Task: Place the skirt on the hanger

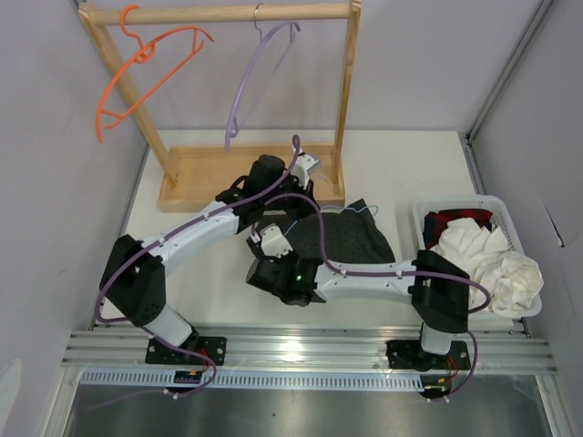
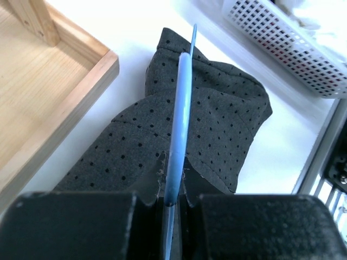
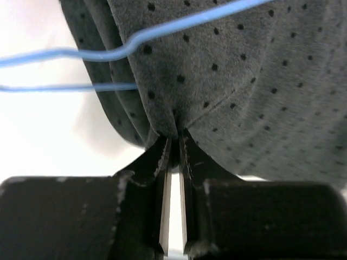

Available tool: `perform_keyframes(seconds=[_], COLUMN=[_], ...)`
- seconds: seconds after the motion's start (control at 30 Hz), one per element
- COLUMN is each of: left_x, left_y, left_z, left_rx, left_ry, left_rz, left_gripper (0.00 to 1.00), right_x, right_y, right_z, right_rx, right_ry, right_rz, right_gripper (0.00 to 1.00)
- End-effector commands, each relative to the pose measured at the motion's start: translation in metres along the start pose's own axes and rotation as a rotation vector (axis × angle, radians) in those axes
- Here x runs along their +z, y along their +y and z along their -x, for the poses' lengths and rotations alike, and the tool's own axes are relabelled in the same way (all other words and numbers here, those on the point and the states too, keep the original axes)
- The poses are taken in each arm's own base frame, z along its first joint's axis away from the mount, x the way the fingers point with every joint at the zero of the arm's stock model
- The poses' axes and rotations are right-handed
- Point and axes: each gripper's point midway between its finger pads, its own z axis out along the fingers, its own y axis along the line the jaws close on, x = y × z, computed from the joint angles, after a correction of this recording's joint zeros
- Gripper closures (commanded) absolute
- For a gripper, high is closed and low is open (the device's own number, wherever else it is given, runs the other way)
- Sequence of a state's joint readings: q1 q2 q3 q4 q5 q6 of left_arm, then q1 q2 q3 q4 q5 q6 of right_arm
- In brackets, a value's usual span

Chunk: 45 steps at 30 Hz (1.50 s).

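The dark grey dotted skirt (image 1: 351, 235) lies on the white table between the two arms. It covers the middle of the left wrist view (image 2: 217, 130) and fills much of the right wrist view (image 3: 260, 97). The thin light-blue hanger (image 2: 181, 103) runs over the skirt. My left gripper (image 2: 173, 187) is shut on the hanger wire, just above the skirt; it sits near the wooden base (image 1: 291, 177). My right gripper (image 3: 174, 142) is shut on a pinched fold of the skirt's edge, with the hanger wire (image 3: 108, 53) crossing just beyond it. In the top view the right gripper (image 1: 264, 238) is at the skirt's left edge.
A wooden rack (image 1: 219, 14) stands at the back on a wooden tray base (image 1: 196, 187), holding an orange hanger (image 1: 137, 77) and a purple hanger (image 1: 260, 73). A white basket (image 1: 421, 218) at the right holds white cloth (image 1: 487, 259) and dark red cloth (image 1: 451, 221).
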<state>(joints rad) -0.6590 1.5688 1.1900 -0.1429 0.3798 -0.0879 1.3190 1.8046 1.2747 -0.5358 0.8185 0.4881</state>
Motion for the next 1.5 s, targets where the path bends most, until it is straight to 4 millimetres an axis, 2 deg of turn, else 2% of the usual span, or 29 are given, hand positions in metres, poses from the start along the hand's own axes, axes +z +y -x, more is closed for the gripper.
perform_keyframes(seconds=[0.0,0.03,0.07,0.2,0.23,0.27,0.4,0.47,0.53,0.57,0.67,0.77,0.83,0.93,1.03,1.23,1.3,1.4,1.47], left_x=[-0.012,-0.013,-0.014,-0.015,-0.013,-0.012,-0.004,-0.004,-0.003,-0.006,-0.009,-0.016,-0.018,-0.024,-0.03,-0.045,-0.058,-0.066,-0.069], left_y=[-0.022,-0.024,-0.028,-0.035,-0.035,-0.036,-0.033,-0.033,-0.034,-0.038,-0.043,-0.048,-0.051,-0.055,-0.049,-0.041,-0.038,-0.03,-0.026], left_z=[0.029,0.03,0.029,0.032,0.031,0.03,0.029,0.035,0.044,0.057,0.064,0.08,0.078,0.085,0.091,0.108,0.114,0.12,0.119], left_rx=[0.023,0.021,0.019,0.018,0.016,0.017,0.007,0.006,0.011,0.02,0.025,0.044,0.038,0.033,0.018,0.012,-0.014,-0.007,0.002], left_ry=[-0.067,-0.067,-0.064,-0.063,-0.056,-0.054,-0.046,-0.067,-0.078,-0.093,-0.098,-0.124,-0.111,-0.134,-0.154,-0.181,-0.203,-0.204,-0.197], left_rz=[-0.081,-0.09,-0.107,-0.12,-0.12,-0.118,-0.095,-0.095,-0.1,-0.11,-0.13,-0.144,-0.167,-0.202,-0.198,-0.201,-0.236,-0.192,-0.168], left_gripper=[1.0,1.0,1.0,1.0,1.0,1.0,1.0,1.0,1.0,1.0,1.0,1.0,1.0,1.0,1.0,1.0,1.0,1.0,1.0], right_x=[-0.05,-0.063,-0.065,-0.082,-0.088,-0.093,-0.115,-0.121,-0.125,-0.125,-0.126,-0.125,-0.125,-0.127,-0.133,-0.15,-0.148,-0.143,-0.142], right_y=[-0.026,-0.025,-0.033,-0.051,-0.049,-0.058,-0.061,-0.056,-0.047,-0.044,-0.026,-0.008,0.002,0.014,0.022,0.025,0.021,0.018,0.018], right_z=[0.074,0.081,0.091,0.107,0.11,0.118,0.133,0.133,0.126,0.121,0.104,0.087,0.073,0.059,0.045,0.021,0.006,-0.009,-0.011], right_rx=[0.114,0.109,0.132,0.155,0.165,0.19,0.216,0.2,0.166,0.152,0.098,0.055,0.04,0.015,-0.031,-0.105,-0.122,-0.12,-0.11], right_ry=[-0.137,-0.13,-0.13,-0.126,-0.123,-0.141,-0.156,-0.142,-0.113,-0.098,-0.059,-0.027,0.002,0.028,0.055,0.093,0.118,0.146,0.141], right_rz=[0.096,0.181,0.197,0.299,0.35,0.368,0.476,0.514,0.553,0.561,0.6,0.63,0.657,0.7,0.738,0.799,0.789,0.779,0.783], right_gripper=[0.91,0.91,0.91,0.92,0.92,0.92,0.93,0.93,0.94,0.94,0.94,0.95,0.95,0.95,0.96,0.96,0.96,0.95,0.96])
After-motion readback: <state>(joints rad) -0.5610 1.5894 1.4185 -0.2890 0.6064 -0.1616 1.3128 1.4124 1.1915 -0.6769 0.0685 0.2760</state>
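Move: From the right gripper, which already pinches an edge of the skirt, the hanger's left end is roughly 7 cm to the left, about level and a hair nearer the base. The hanger's neck, in the left gripper, is some 8 cm ahead, 7 cm right and 9 cm above. The skirt's spread middle lies about 12 cm right, level, 7 cm down. From the left gripper, the pinched skirt edge is around 8 cm back, 7 cm left and 9 cm below. Keep the pinch on the skirt and lift the right gripper steeply, about 17 cm, beside the hanger's left part. Then pull back towards the base some 12 cm while sinking about 10 cm, tipping the fingers more downward and turning them counter-clockwise. Meanwhile keep the left gripper shut on the hanger and raise it about 7 cm. ##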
